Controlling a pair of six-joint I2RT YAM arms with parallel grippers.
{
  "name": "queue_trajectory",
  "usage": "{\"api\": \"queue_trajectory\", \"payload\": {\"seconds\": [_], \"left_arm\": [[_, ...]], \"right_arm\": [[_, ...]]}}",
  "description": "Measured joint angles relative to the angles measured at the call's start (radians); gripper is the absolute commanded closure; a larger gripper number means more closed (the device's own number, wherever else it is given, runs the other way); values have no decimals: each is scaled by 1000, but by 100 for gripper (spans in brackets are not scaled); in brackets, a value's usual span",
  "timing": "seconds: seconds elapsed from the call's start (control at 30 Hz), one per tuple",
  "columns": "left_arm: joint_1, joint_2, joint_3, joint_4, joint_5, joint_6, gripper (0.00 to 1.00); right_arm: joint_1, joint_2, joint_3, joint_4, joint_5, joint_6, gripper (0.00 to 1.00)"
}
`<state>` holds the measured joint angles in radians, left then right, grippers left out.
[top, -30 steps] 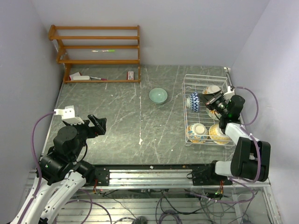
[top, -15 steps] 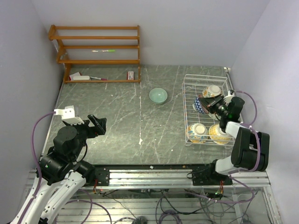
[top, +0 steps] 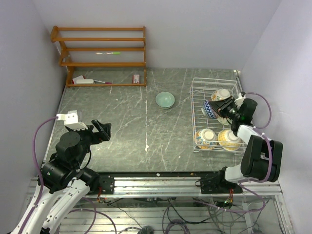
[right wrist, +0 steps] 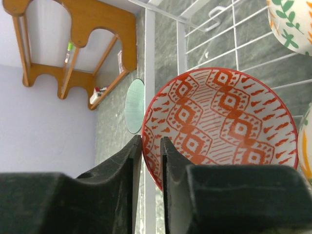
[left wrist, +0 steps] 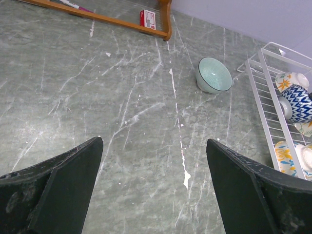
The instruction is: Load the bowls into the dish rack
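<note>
The white wire dish rack (top: 193, 113) stands at the right of the table. In it a bowl (top: 208, 109) lies tipped on its side, blue zigzag outside (left wrist: 298, 101) and red diamond pattern inside (right wrist: 224, 122). My right gripper (top: 225, 108) straddles this bowl's rim (right wrist: 151, 141). The outer finger lies against the rim and a thin gap shows at the inner finger. Four more bowls sit in the rack: a cream one (top: 220, 94), another partly under my right gripper, and two at the near end (top: 206, 137) (top: 227, 138). A pale green bowl (top: 165, 100) stands on the table. My left gripper (top: 103, 127) hangs open and empty (left wrist: 153, 146).
A brown wooden shelf unit (top: 100, 53) with small items stands at the back left. The walls close in on the left, the back and the right, the right one just behind the rack. A metal rail (top: 156, 183) runs along the near edge.
The right gripper has shifted the blue-and-red bowl a little to the right inside the rack, and its jaws have eased slightly apart. The left arm has not moved.
</note>
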<state>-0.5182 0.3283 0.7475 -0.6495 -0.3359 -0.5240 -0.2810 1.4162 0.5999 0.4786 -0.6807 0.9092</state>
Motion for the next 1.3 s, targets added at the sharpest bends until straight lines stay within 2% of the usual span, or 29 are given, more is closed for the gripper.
{"api": "queue_trajectory", "payload": {"seconds": [0.47, 0.6, 1.03, 1.3], "left_arm": [[0, -1, 0, 0, 0, 0, 2], [0, -3, 0, 0, 0, 0, 2], [0, -12, 0, 0, 0, 0, 2], [0, -16, 0, 0, 0, 0, 2]], "right_arm": [[58, 11, 97, -234, 38, -161, 71], [116, 11, 135, -296, 107, -212, 70], [262, 12, 251, -503, 350, -346, 57], [399, 20, 354, -620, 528, -435, 56]]}}
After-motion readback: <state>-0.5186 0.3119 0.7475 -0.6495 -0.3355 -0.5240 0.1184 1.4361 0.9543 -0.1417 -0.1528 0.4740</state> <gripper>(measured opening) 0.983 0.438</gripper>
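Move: The red-patterned bowl, tilted in the rack with its rim between the right fingers, has its middle about 2 cm back, 2 cm left and 4 cm below that hand. A floral bowl sits some 5 cm ahead and 6 cm right of the hand, another about 8 cm back and 8 cm right, both 5 cm lower. The green bowl on the table is roughly 24 cm left, 1 cm ahead and 8 cm lower. From the left hand, the red-patterned bowl is some 50 cm right, 15 cm ahead and 15 cm lower. Already letting go, the right fingers open from a narrow gap to nearly half wide, one over the bowl's inside and the other outside its rim. The hand first sinks about 2 cm, then swings left some 6 cm towards the rack's left rail, edging forward and rising a little, while the wrist rolls its left side down by over 30 degrees. ##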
